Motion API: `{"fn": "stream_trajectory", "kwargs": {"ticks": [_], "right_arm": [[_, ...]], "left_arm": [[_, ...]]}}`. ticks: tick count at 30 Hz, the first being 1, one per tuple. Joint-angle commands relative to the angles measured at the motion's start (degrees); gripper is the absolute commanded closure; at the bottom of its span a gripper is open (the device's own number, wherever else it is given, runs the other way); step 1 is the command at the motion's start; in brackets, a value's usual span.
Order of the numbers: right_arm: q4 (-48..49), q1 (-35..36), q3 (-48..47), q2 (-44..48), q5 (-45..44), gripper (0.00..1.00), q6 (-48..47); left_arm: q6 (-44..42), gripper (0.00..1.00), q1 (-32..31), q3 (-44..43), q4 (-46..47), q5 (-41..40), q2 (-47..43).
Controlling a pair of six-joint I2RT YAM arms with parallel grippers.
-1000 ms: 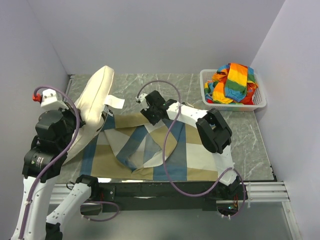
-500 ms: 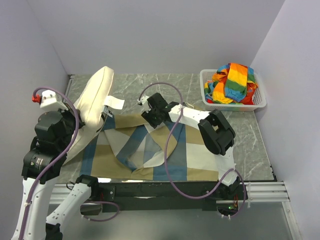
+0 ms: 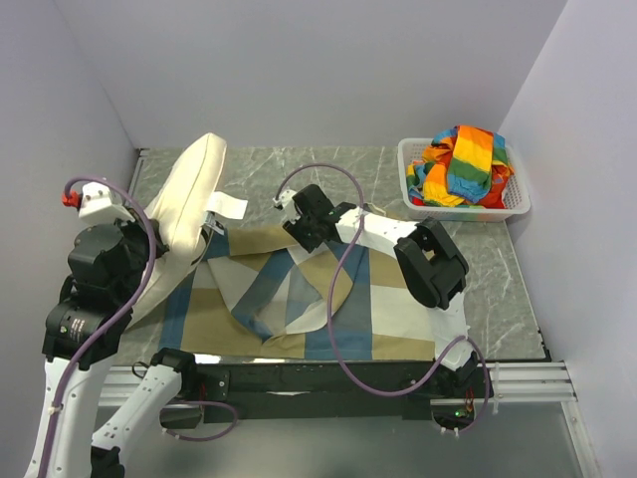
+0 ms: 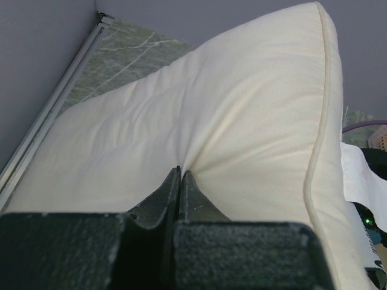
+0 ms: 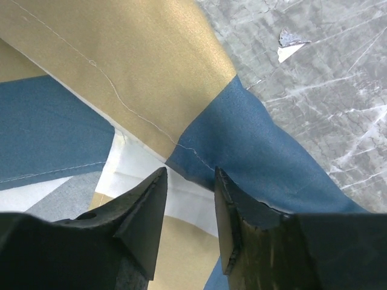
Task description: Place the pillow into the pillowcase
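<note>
The cream-white pillow [image 3: 191, 189] stands tilted on its edge at the left of the table and fills the left wrist view [image 4: 230, 109]. My left gripper [image 4: 180, 173] is shut on a pinch of the pillow's fabric, which puckers at the tips. The pillowcase [image 3: 338, 299], in blue, tan and off-white blocks, lies spread flat in the middle of the table. My right gripper [image 3: 297, 227] hovers over its far edge. In the right wrist view its jaws [image 5: 190, 173] stand open just above a blue and white patch of the pillowcase [image 5: 139, 66], with nothing between them.
A white basket [image 3: 520, 205] holding a rainbow-striped cloth [image 3: 463, 164] sits at the back right. A white tag [image 3: 231, 205] sticks out from the side of the pillow. Grey marble table top [image 3: 299, 164] shows behind the pillowcase. Purple cables loop over both arms. Walls close in on three sides.
My right gripper shifted slightly right along the pillowcase's far edge, and its jaws widened, then narrowed a little. The left gripper kept its hold on the pillow.
</note>
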State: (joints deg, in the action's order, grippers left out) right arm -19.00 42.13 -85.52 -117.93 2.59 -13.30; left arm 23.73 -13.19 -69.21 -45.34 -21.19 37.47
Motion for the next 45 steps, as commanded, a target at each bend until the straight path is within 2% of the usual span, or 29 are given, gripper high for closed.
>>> {"fn": "stream_trajectory", "kwargs": {"ticks": [1,8,17,24,26,30,33,39,45], "right_arm": [[0.2,-0.03,-2.99,-0.46,-0.13,0.58,-1.11],[-0.33,0.06,-4.13,-1.51,0.49,0.6,-1.29],[-0.6,0.23,-3.43,-2.04,0.58,0.6,-1.03],[-0.24,0.5,-3.87,-2.83,-0.65,0.6,-0.85],[-0.33,0.5,-4.48,-3.09,-1.18,0.63,-0.76],[-0.51,0.41,-5.71,-3.53,-2.33,0.87,-0.76],[-0.68,0.41,-7.64,-4.15,-4.34,1.0,-0.59],[-5.95,-0.38,-19.4,-10.02,-8.38,1.0,0.82],[-11.67,-1.43,-34.18,-18.12,-11.99,1.0,3.19]], "left_arm": [[0.71,0.99,0.18,-0.75,5.44,-0.78,-1.17],[1.06,0.99,0.18,-0.75,5.0,-1.83,-2.14],[3.43,0.99,0.18,-0.92,3.69,-8.6,-6.18],[3.17,0.99,0.18,-1.37,3.24,-7.82,-7.24],[3.08,0.99,0.18,-1.11,3.42,-7.03,-7.59],[2.82,0.99,0.18,-0.66,4.12,-5.44,-7.85],[2.2,0.99,0.18,-0.22,4.82,-3.43,-7.33],[3.43,0.99,0.18,1.79,6.49,0.88,-6.54],[8.0,0.99,0.18,8.47,10.09,10.89,-5.48]]}}
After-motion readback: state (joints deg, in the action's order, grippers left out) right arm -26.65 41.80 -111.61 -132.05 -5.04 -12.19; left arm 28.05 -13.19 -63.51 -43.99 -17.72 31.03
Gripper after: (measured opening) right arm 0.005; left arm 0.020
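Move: Just under the right hand's half-open fingers lies the pillowcase hem, about 1 cm ahead and 2 cm down. The held pillow's middle is roughly 24 cm to its left, 11 cm nearer the base and 25 cm higher; the basket of bright cloths stands some 38 cm to its right, 14 cm farther out. From the left hand, still gripping the pillow, the hem lies about 16 cm ahead, 28 cm right and 33 cm down. Easing down about a centimetre, the right hand shuts its fingers on the pillowcase hem, then drags the pinched cloth forward, with some left and up, about 8 cm over the bare tabletop, fingers tipping outward slightly. The left hand keeps its pinch on the pillow, drawing back and left some 4 cm, then swinging right, down and a little forward. ##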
